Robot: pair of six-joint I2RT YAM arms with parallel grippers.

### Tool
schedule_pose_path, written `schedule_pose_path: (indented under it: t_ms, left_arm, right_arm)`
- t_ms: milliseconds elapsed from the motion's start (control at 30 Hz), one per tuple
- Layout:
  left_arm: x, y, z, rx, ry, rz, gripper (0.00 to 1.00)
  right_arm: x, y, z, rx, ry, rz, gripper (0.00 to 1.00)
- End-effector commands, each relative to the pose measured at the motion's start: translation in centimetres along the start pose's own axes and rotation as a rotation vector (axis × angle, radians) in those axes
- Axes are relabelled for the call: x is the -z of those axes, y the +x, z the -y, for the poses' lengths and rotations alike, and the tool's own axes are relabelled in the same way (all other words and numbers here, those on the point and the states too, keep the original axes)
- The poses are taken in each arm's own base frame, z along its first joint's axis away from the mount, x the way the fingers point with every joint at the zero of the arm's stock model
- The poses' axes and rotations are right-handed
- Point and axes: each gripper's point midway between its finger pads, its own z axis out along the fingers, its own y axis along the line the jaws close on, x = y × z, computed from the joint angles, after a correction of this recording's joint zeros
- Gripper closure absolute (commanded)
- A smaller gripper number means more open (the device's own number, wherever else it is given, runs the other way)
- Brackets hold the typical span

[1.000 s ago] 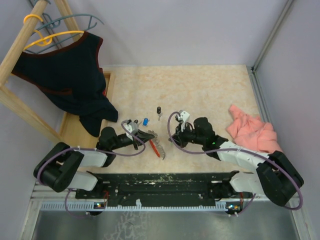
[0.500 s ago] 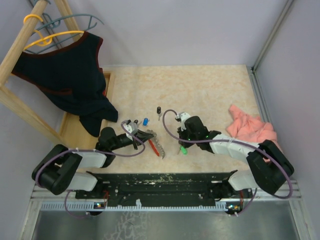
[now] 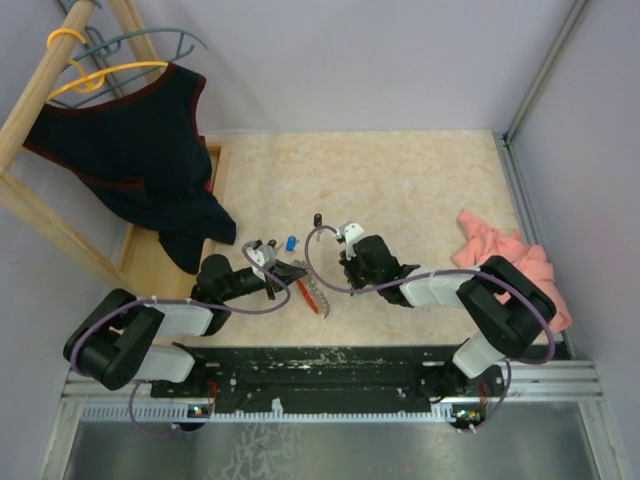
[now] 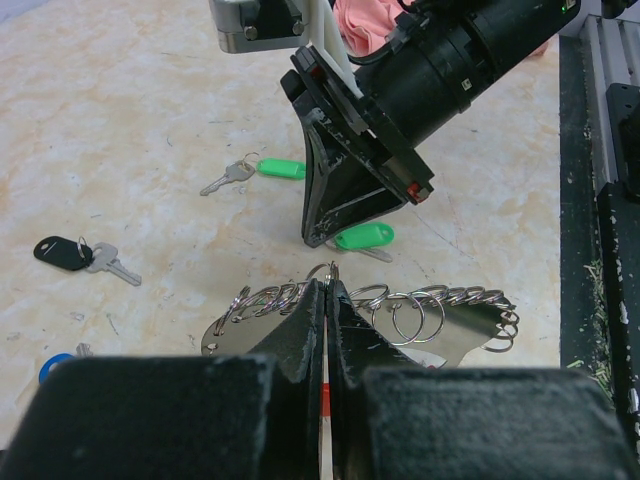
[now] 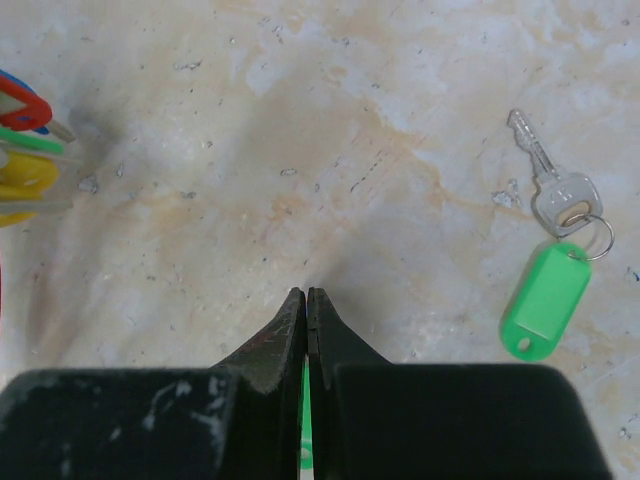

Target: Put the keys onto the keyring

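Note:
The keyring [image 4: 455, 322] lies in front of me as a metal strip lined with small split rings; from above it shows as a red band with a grey toothed edge [image 3: 314, 296]. My left gripper [image 4: 328, 278] [image 3: 298, 270] is shut on one of its small rings. My right gripper [image 5: 306, 293] [image 3: 348, 280] is shut, tips down on the table just right of the keyring. One green key [image 4: 366, 237] lies under its fingers, and I cannot tell whether it is gripped. Another green key [image 5: 545, 300] [image 4: 281, 168] lies beyond. The black key [image 4: 60, 252] [image 3: 318, 220] and blue key [image 3: 290, 242] lie farther back.
A pink cloth [image 3: 505, 262] lies at the right. A dark garment [image 3: 140, 150] hangs from a wooden rack at the back left. Red, green and yellow tags [image 5: 22, 150] show at the left edge of the right wrist view. The black base rail [image 3: 320, 365] runs along the near edge.
My right arm has swung left toward the keyring, still shut. A green key showed on the table by it half a second ago and the arm now hides it from above. The left arm has not moved.

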Motion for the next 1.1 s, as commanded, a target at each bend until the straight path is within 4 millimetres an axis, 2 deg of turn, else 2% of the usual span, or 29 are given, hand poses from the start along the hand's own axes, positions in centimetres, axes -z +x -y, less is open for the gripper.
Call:
schedule_pose_path:
  t_ms: [0,133,367,533,800,1067]
  left_arm:
    - [-0.1,-1.0,0.0,-0.037,0.004,0.035,0.98]
    - [0.0,-1.0,0.0,-0.038,0.006,0.035,0.98]
    - [0.0,-1.0,0.0,-0.038,0.006,0.035,0.98]
    - [0.0,-1.1,0.1,-0.038,0.01,0.036,0.98]
    - [0.0,-1.1,0.2,-0.037,0.02,0.034,0.98]
    - [-0.1,-0.9,0.2,-0.031,0.029,0.029,0.98]
  right_arm:
    - [-0.6,-2.5,0.0,0.018,0.018,0.108,1.0]
    - [-0.3,-2.6,-0.7,0.013,-0.017,0.076,0.99]
    - [1.0,-3.2,-1.0,-0.006,-0.024,-0.042,0.77]
    - [2.4,-3.1,-0.9,-0.013,-0.008,-0.158,0.67]
    - [3.1,-2.6,-0.9,-0.065,-0.095,-0.221,0.66]
    - [2.9,-1.8,0.7,-0.165,-0.189,-0.319,0.67]
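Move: Barely 3 cm back and 1 cm right of the right fingertips lies the green-tagged key, on the table and about 1 cm below; the shut fingers are at its ring end. The second green key is some 6 cm ahead and 5 cm right, the black-tagged key about 14 cm ahead and 7 cm left. The keyring is roughly 4 cm back, 9 cm left and 10 cm above. From the left hand, the green-tagged key is about 2 cm ahead, 10 cm right and 11 cm below. Letting go of the green-tagged key at its ring end, the right fingers part to about a third open as the hand rises nearly 3 cm off the table. It then swings about 3 cm right and a little back, sinking 1 cm and tipping the fingers some 20 degrees steeper over the key. The left hand stays still and keeps hold of the keyring. ##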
